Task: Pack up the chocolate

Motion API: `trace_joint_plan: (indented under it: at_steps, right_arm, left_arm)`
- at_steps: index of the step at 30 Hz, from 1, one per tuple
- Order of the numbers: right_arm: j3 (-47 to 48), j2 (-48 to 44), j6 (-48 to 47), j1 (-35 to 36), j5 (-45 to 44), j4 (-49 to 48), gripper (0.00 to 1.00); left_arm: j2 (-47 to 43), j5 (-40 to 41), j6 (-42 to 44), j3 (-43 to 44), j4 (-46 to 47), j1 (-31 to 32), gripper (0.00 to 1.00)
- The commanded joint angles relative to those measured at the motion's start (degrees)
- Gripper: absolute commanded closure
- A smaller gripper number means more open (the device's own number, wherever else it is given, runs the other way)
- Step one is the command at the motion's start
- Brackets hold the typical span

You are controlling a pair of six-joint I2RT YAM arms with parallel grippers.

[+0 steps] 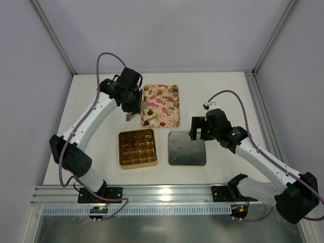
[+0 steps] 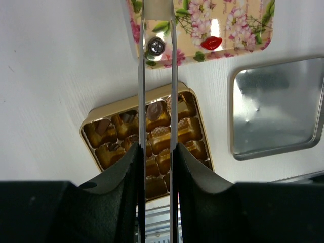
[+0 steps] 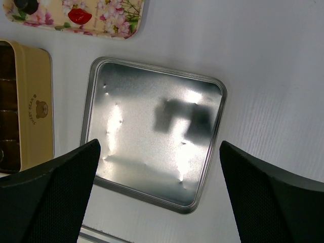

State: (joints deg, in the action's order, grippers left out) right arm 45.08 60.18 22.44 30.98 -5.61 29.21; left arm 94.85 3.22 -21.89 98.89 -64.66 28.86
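Observation:
The gold box (image 1: 136, 148) sits open on the table, its grid holding dark-brown chocolate (image 1: 135, 146); it also shows in the left wrist view (image 2: 187, 126) and at the left edge of the right wrist view (image 3: 33, 101). My left gripper (image 1: 132, 104) (image 2: 157, 147) is shut on metal tongs (image 2: 173, 76) and hovers at the left edge of the pink-floral tray (image 1: 161, 105). The tong blades stand slightly apart over a dark round piece (image 2: 154, 47). My right gripper (image 1: 198, 129) (image 3: 159, 147) is open and empty above the grey lid (image 1: 187, 148) (image 3: 152, 126), which lies inside-up.
The floral tray (image 2: 223, 25) holds several sweets, among them a red lip-shaped one (image 2: 211, 43) (image 3: 80, 16). The lid (image 2: 278, 106) lies right of the box. A metal rail (image 1: 162, 195) runs along the near table edge. Walls close the sides.

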Motion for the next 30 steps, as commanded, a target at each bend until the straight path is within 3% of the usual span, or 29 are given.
trace_joint_plan:
  at_steps: [1, 19, 30]
  right_arm:
    - [0.5, 0.7, 0.2, -0.1, 0.0, -2.6, 0.00]
    - [1.7, 4.2, 0.9, -0.1, 0.1, -3.2, 0.00]
    - [1.3, 4.0, 1.5, -0.1, -0.2, -2.4, 0.00]
  left_arm:
    - [-5.2, -1.5, -0.8, -4.4, 0.2, 0.1, 0.70]
    - [-25.2, -5.6, -1.0, -21.2, -1.9, 0.1, 0.69]
    - [-30.6, -8.8, -1.6, -29.1, -0.6, 1.5, 0.69]
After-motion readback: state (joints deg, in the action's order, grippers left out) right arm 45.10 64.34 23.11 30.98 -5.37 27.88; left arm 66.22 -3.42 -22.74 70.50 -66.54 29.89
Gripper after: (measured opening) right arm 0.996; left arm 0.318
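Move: The chocolate box, where the left hand is taking a pale piece in its tongs, has its middle about 7 cm back from that hand, 1 cm to its right and some 19 cm below. The flowered tray is centred roughly 19 cm ahead and 12 cm right of the hand; the metal tray lies about 26 cm to the right of the box and 1 cm farther out. From the right hand, the box is about 28 cm to the left, level fore and aft, and 12 cm lower. Keeping its grip on the tongs, with the pale piece still between their tips, the left hand draws back about 13 cm and some 4 cm left, so that the tips come away from the flowered tray and over the far part of the chocolate box. It travels nearly level at first and only near the end starts down, by about 2 cm, its wrist turning barely 5 degrees; the open right hand sinks about 1.5 cm over the metal tray. ##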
